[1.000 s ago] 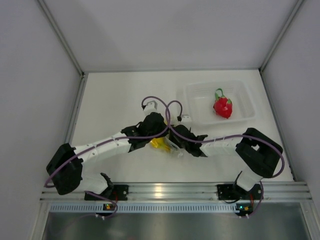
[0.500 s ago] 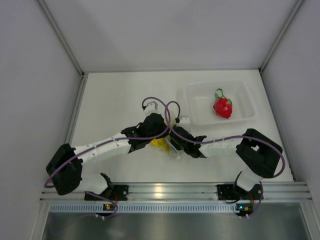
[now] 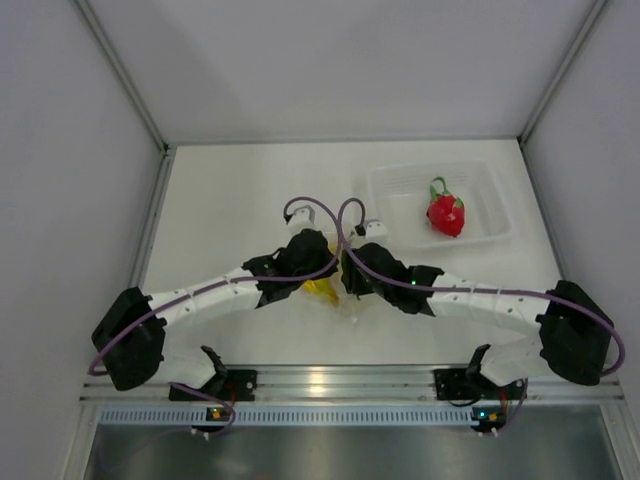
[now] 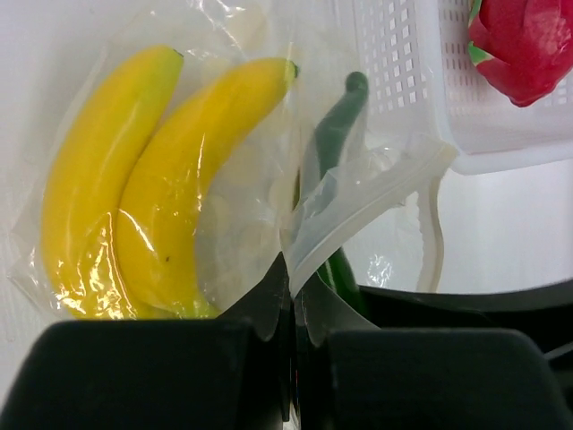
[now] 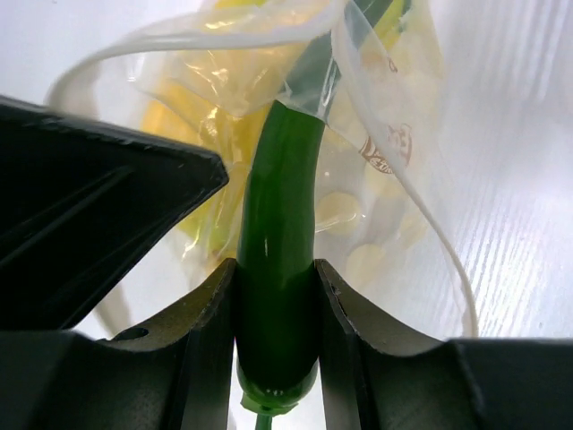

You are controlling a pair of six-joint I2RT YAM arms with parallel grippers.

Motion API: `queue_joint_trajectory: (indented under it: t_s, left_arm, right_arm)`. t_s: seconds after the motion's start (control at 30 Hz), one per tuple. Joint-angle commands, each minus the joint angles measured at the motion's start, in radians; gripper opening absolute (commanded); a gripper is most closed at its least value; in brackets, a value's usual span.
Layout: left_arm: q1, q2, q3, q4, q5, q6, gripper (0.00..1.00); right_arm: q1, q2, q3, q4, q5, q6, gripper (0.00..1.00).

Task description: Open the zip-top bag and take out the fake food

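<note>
The zip-top bag [image 4: 242, 206] lies on the table between both arms and is seen in the top view as the bag [image 3: 335, 292]. My left gripper [image 4: 295, 278] is shut on the bag's open zip edge [image 4: 358, 210]. Two yellow bananas [image 4: 134, 197] lie inside the bag. A long green piece [image 5: 277, 224] sticks out of the bag's mouth, with my right gripper [image 5: 276, 269] shut on its stem end. The red strawberry-like fruit [image 3: 446, 213] lies in the clear tray. In the top view the left gripper [image 3: 318, 268] and right gripper [image 3: 346, 275] meet over the bag.
The rigid clear tray [image 3: 385, 185] stands at the back right, its perforated wall [image 4: 403, 72] close beside the bag. The left gripper's black body [image 5: 89, 197] sits right next to my right fingers. White walls enclose the table on three sides.
The right arm has stretched out, its elbow swinging to the right and nearer. Its gripper has risen, with little sideways movement. The left arm has hardly moved.
</note>
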Motion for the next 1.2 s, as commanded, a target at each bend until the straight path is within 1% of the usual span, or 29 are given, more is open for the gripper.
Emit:
queue_joint_trajectory:
  t_s: [0.0,0.1,0.13,0.2,0.23,0.33,0.43,0.57,0.7,0.73,0.77,0.83,0.87,0.93,0.97,1.0,1.1,1.17]
  left_arm:
    - [-0.005,-0.033,-0.019,0.046,-0.031,0.0,0.0]
    - [-0.005,-0.047,-0.03,0.046,-0.054,-0.003,0.0]
    - [-0.005,-0.051,-0.033,0.044,-0.057,-0.004,0.0]
    - [-0.005,-0.06,-0.038,0.046,-0.071,-0.004,0.0]
    - [-0.005,-0.062,-0.039,0.044,-0.076,-0.004,0.0]
    - [-0.005,-0.071,-0.05,0.043,-0.094,-0.012,0.0]
    - [-0.005,-0.079,-0.055,0.043,-0.103,-0.023,0.0]
    - [-0.003,-0.091,-0.064,0.044,-0.116,-0.033,0.0]
    - [-0.005,-0.123,-0.084,0.043,-0.143,-0.053,0.0]
    - [-0.003,-0.133,-0.098,0.043,-0.152,-0.058,0.0]
    - [-0.005,-0.149,-0.104,0.043,-0.168,-0.066,0.0]
    - [-0.005,-0.168,-0.113,0.038,-0.183,-0.07,0.0]
    - [-0.005,-0.177,-0.116,0.027,-0.2,-0.075,0.0]
    - [-0.003,-0.195,-0.118,0.016,-0.215,-0.078,0.0]
    - [-0.003,-0.202,-0.118,-0.002,-0.234,-0.084,0.0]
    - [-0.003,-0.215,-0.118,-0.01,-0.243,-0.089,0.0]
    - [-0.005,-0.237,-0.124,-0.014,-0.258,-0.093,0.0]
    - [-0.005,-0.243,-0.127,-0.016,-0.265,-0.09,0.0]
  right_arm:
    - [0.018,-0.097,0.052,-0.112,-0.035,-0.037,0.15]
    - [0.017,-0.173,0.048,-0.16,-0.061,-0.057,0.15]
    - [0.017,-0.221,0.039,-0.181,-0.075,-0.071,0.15]
    - [0.017,-0.278,0.02,-0.183,-0.135,-0.091,0.15]
    - [0.017,-0.334,0.002,-0.189,-0.158,-0.108,0.15]
    - [0.017,-0.432,0.002,-0.227,-0.206,-0.137,0.15]
    - [0.015,-0.494,0.025,-0.281,-0.235,-0.174,0.15]
    - [0.014,-0.529,0.052,-0.373,-0.259,-0.215,0.15]
    - [0.011,-0.565,0.055,-0.404,-0.321,-0.252,0.15]
    - [0.011,-0.581,0.052,-0.405,-0.342,-0.27,0.15]
    - [0.011,-0.591,0.048,-0.402,-0.403,-0.281,0.15]
    - [0.011,-0.624,0.029,-0.378,-0.471,-0.307,0.15]
    - [0.012,-0.634,0.023,-0.372,-0.542,-0.318,0.15]
    - [0.011,-0.666,0.005,-0.342,-0.6,-0.338,0.15]
    - [0.011,-0.677,-0.001,-0.332,-0.662,-0.343,0.15]
    - [0.011,-0.687,-0.012,-0.319,-0.692,-0.349,0.15]
    - [0.011,-0.723,-0.014,-0.284,-0.743,-0.355,0.15]
    - [0.011,-0.733,0.0,-0.301,-0.679,-0.356,0.15]
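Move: The right hand already grips the green pepper by its near end, with the far end still in the bag. The basket's middle lies some 25 cm ahead of this hand, 24 cm to its right and 7 cm lower, with the dragon fruit in it about 23 cm ahead and 26 cm right. The bananas are roughly 5 cm ahead, 6 cm left and 8 cm below. From the left hand, pinching the bag's lip, the pepper's middle is about 1 cm ahead, 4 cm right and 6 cm lower. Keeping its grip on the green pepper, the right hand draws it out of the bag's mouth, going back and up by about 15 cm each way with a slight shift to the right, and swings some 40 degrees counter-clockwise, mostly late in the pull. The left hand stays pinched on the bag's lip and works away from it, about 5 cm left and then a little up as well, fingers still shut. ##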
